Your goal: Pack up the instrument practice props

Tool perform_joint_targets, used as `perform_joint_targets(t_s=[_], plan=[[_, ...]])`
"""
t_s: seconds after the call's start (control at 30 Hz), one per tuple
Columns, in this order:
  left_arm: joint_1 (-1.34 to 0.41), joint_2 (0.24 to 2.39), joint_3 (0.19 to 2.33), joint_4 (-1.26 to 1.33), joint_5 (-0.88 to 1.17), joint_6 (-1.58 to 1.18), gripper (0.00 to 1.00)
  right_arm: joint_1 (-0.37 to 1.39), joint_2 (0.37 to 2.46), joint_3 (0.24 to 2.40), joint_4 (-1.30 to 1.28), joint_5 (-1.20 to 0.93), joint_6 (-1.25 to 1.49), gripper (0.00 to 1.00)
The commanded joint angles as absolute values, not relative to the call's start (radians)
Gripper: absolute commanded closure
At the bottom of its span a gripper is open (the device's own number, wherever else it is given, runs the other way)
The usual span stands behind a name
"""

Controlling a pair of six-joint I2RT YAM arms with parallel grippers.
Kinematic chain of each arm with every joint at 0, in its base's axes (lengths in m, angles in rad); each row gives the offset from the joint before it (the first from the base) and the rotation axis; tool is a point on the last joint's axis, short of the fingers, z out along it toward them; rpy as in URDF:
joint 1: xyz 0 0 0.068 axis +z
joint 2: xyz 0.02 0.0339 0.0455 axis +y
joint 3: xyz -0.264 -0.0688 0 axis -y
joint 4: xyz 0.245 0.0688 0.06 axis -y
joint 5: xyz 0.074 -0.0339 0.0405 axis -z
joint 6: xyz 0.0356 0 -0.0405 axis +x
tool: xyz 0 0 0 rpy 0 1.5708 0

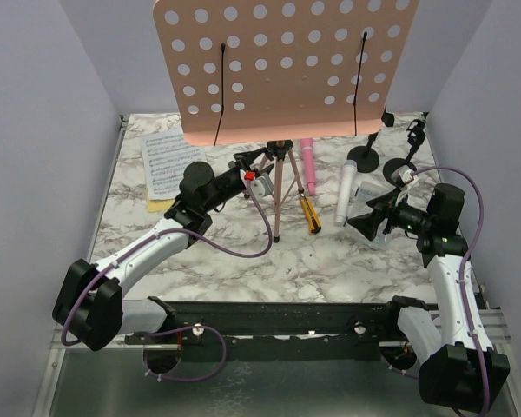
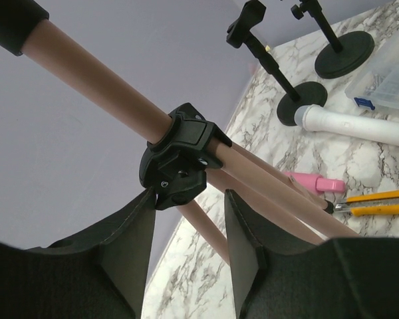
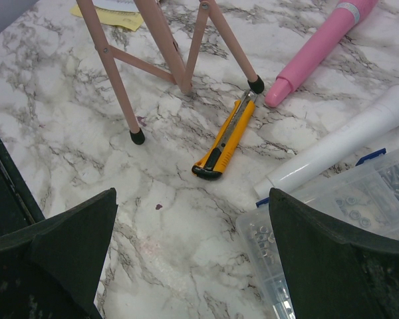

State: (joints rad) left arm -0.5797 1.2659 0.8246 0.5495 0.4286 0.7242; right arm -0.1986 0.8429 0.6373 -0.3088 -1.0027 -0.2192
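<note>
The pink perforated music rack (image 1: pixel 282 61) stands on its pink tripod (image 1: pixel 278 182) at mid table. My left gripper (image 1: pixel 247 178) is open at the tripod's black hub (image 2: pixel 179 156), with the legs passing beyond its fingertips (image 2: pixel 130 232). White sheet music (image 1: pixel 172 165) lies on a yellow page (image 1: pixel 161 206) to the left. The pink microphone (image 1: pixel 306 165) and white microphone (image 1: pixel 346 193) lie right of the tripod. Two black mic mounts (image 1: pixel 362 156) (image 1: pixel 399 168) stand at the back right. My right gripper (image 1: pixel 365 221) is wide open and empty, above the table near the white microphone (image 3: pixel 346 143).
A yellow-and-black cutter (image 1: pixel 310 213) lies between the tripod feet and the white microphone; it also shows in the right wrist view (image 3: pixel 226 136). A clear plastic box (image 3: pixel 339 219) of small parts sits under my right gripper. Grey walls close in both sides.
</note>
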Motion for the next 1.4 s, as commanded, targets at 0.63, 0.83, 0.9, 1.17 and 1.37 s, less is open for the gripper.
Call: perform_joint_targets(t_s=[0.63, 0.83, 0.9, 1.17, 1.37], plan=[[-0.578, 1.235, 0.833, 0.557, 0.421, 0.492, 0.78, -0.205, 0.827, 0.63, -0.314, -0.995, -0.235, 0.01], [-0.577, 1.233, 0.822, 0.608, 0.392, 0.354, 0.81, -0.205, 0.827, 0.63, -0.313, -0.994, -0.236, 0.01], [-0.577, 1.235, 0.822, 0.614, 0.386, 0.323, 0.83, -0.205, 0.828, 0.63, -0.313, -0.992, -0.238, 0.0], [-0.577, 1.221, 0.812, 0.629, 0.366, 0.182, 0.89, -0.205, 0.828, 0.63, -0.313, -0.992, -0.237, 0.0], [-0.577, 1.211, 0.808, 0.629, 0.329, 0.018, 0.9, -0.205, 0.828, 0.628, -0.314, -0.991, -0.237, 0.0]])
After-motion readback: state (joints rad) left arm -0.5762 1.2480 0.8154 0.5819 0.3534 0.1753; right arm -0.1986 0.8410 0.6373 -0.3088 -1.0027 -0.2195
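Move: The black clamp knob on the music stand's tripod collar is almost between the left fingertips, about 1 cm farther out and 1 cm to the right, at the same height. The collar's middle is some 3 cm forward and 4 cm right of that hand, level with it. The yellow cutter lies on the table roughly 2 cm ahead, 13 cm right and 30 cm below. From the right hand the knob is about 10 cm forward, 27 cm left and 11 cm up. Staying almost in place, the left hand closes its half-open fingers until they pinch the black clamp knob, nearly shut. From partway through the closing, the wrist rolls about 30 degrees counter-clockwise as seen from behind the hand looking along its fingers, the tips drawing back only about 1 cm while turning the knob. ##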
